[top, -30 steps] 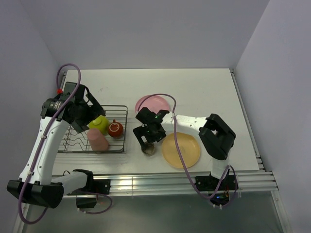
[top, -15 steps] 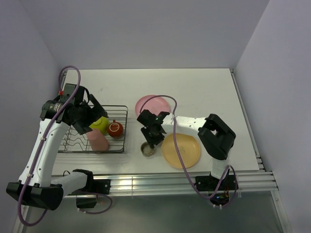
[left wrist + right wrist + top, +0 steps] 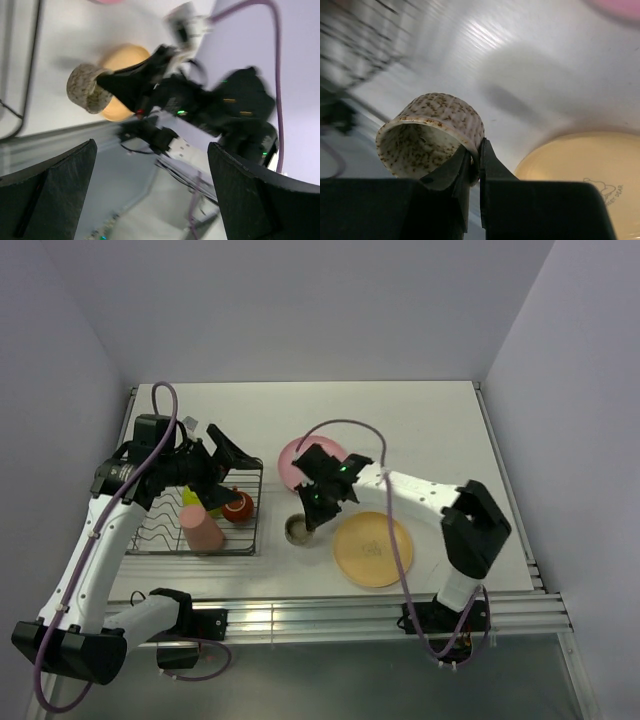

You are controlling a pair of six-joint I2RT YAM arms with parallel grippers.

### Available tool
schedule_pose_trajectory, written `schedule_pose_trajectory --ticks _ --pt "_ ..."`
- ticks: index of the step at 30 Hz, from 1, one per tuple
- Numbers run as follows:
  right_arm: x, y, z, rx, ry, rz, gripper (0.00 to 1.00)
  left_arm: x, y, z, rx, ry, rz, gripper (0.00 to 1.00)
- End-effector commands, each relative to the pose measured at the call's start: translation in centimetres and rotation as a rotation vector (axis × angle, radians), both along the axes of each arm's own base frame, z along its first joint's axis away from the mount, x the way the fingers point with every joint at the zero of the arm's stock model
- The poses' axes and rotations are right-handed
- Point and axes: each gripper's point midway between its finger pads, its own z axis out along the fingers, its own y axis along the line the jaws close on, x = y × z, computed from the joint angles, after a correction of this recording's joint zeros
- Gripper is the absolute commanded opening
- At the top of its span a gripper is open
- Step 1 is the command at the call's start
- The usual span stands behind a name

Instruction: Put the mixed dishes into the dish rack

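Observation:
My right gripper (image 3: 308,516) is shut on the rim of the tiny beige-grey speckled cup (image 3: 297,529), one finger inside and one outside; the right wrist view shows the cup (image 3: 432,132) tilted and held off the table in that gripper (image 3: 477,150). The dish rack (image 3: 160,535) holds the salmon-pink cup (image 3: 203,530), the lime-green bowl (image 3: 189,498) and the red-orange bowl (image 3: 237,506). My left gripper (image 3: 232,462) is open and empty above the rack's right end, facing the speckled cup (image 3: 84,89). The pink plate (image 3: 298,454) and yellow-orange plate (image 3: 372,548) lie on the table.
The white table (image 3: 430,430) ends in a metal rail (image 3: 300,615) at the front, with walls on three sides. The right arm (image 3: 420,490) reaches over the pink plate's edge. The rack stands close to the left wall.
My right gripper has lifted the speckled cup and carried it slightly left, toward the rack. My left gripper has swung right from the lime-green bowl, open.

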Motion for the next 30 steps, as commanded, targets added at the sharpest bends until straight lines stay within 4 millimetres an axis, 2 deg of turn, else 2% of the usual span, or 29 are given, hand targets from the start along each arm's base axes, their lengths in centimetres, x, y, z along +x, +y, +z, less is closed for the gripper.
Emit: schedule_pose_trajectory --ticks 1,2,3,4,5,7,9,10,11,12,17,21,30 --pt "2.2 1.8 11.4 0.344 -0.091 -0.032 0.0 -0.6 -2.5 4.0 -0.22 -0.041 -0.061 0.99" --pt "2.2 1.7 12.6 0.388 -0.09 -0.032 0.0 -0.7 -2.6 4.2 -0.235 -0.026 -0.056 0.99" --pt "1.8 2.0 14.6 0.478 -0.091 -0.006 0.0 -0.9 -2.8 4.7 -0.271 0.002 -0.046 0.99" --pt "1.9 2.0 17.4 0.614 -0.12 -0.002 0.0 -1.0 -3.1 5.8 -0.343 0.035 -0.016 0.99" --pt "2.5 2.3 18.1 0.64 -0.15 0.0 0.0 -1.0 -3.2 5.9 -0.348 0.016 -0.019 0.99" --pt "1.8 2.2 19.7 0.716 -0.167 0.022 0.0 -1.1 -3.4 6.9 -0.428 0.063 0.021 0.99" --pt "1.8 2.6 20.9 0.778 -0.192 0.05 0.0 -1.1 -3.5 8.0 -0.524 0.075 0.049 0.99" --pt "1.2 2.9 21.5 0.815 -0.175 0.077 0.0 -1.3 -3.6 8.4 -0.558 0.078 0.044 0.99" --pt "1.0 3.1 21.9 0.839 -0.179 0.089 0.0 -1.4 -3.7 8.2 -0.584 0.092 0.048 0.99" --pt "1.2 3.5 23.0 0.883 -0.211 0.102 0.0 -1.6 -3.8 9.2 -0.614 0.061 0.035 0.99" --pt "0.8 3.9 25.2 0.982 -0.259 0.142 0.0 -2.2 -3.9 10.1 -0.646 0.11 0.037 0.99" --pt "1.0 4.0 28.0 1.074 -0.347 0.161 0.0 -2.5 -4.2 10.9 -0.664 0.132 0.023 0.99" --pt "1.3 4.5 31.1 1.159 -0.412 0.191 0.0 -2.7 -4.2 10.8 -0.659 0.167 0.025 0.99"
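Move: From the right hand, which already holds the speckled cup by its rim, the left gripper's open fingers are about 13 cm to the left, 20 cm higher and roughly level fore-and-aft. The red mug in the rack lies some 16 cm left and 6 cm ahead, the pink plate 21 cm ahead and 1 cm right, the tan plate 15 cm right and 2 cm back. From the left hand, the speckled cup is about 10 cm right, 1 cm back and 20 cm below. Upward, quickly at first and then slower, the right hand carries the speckled cup about 24 cm, drifting slightly left and rolling some 55 degrees so its shut fingers swing from pointing down to pointing left, cup bottom towards the left gripper. The left hand comes to meet it, rising about 10 cm with a 4 cm shift right, its wide-open fingers turning up to level. ##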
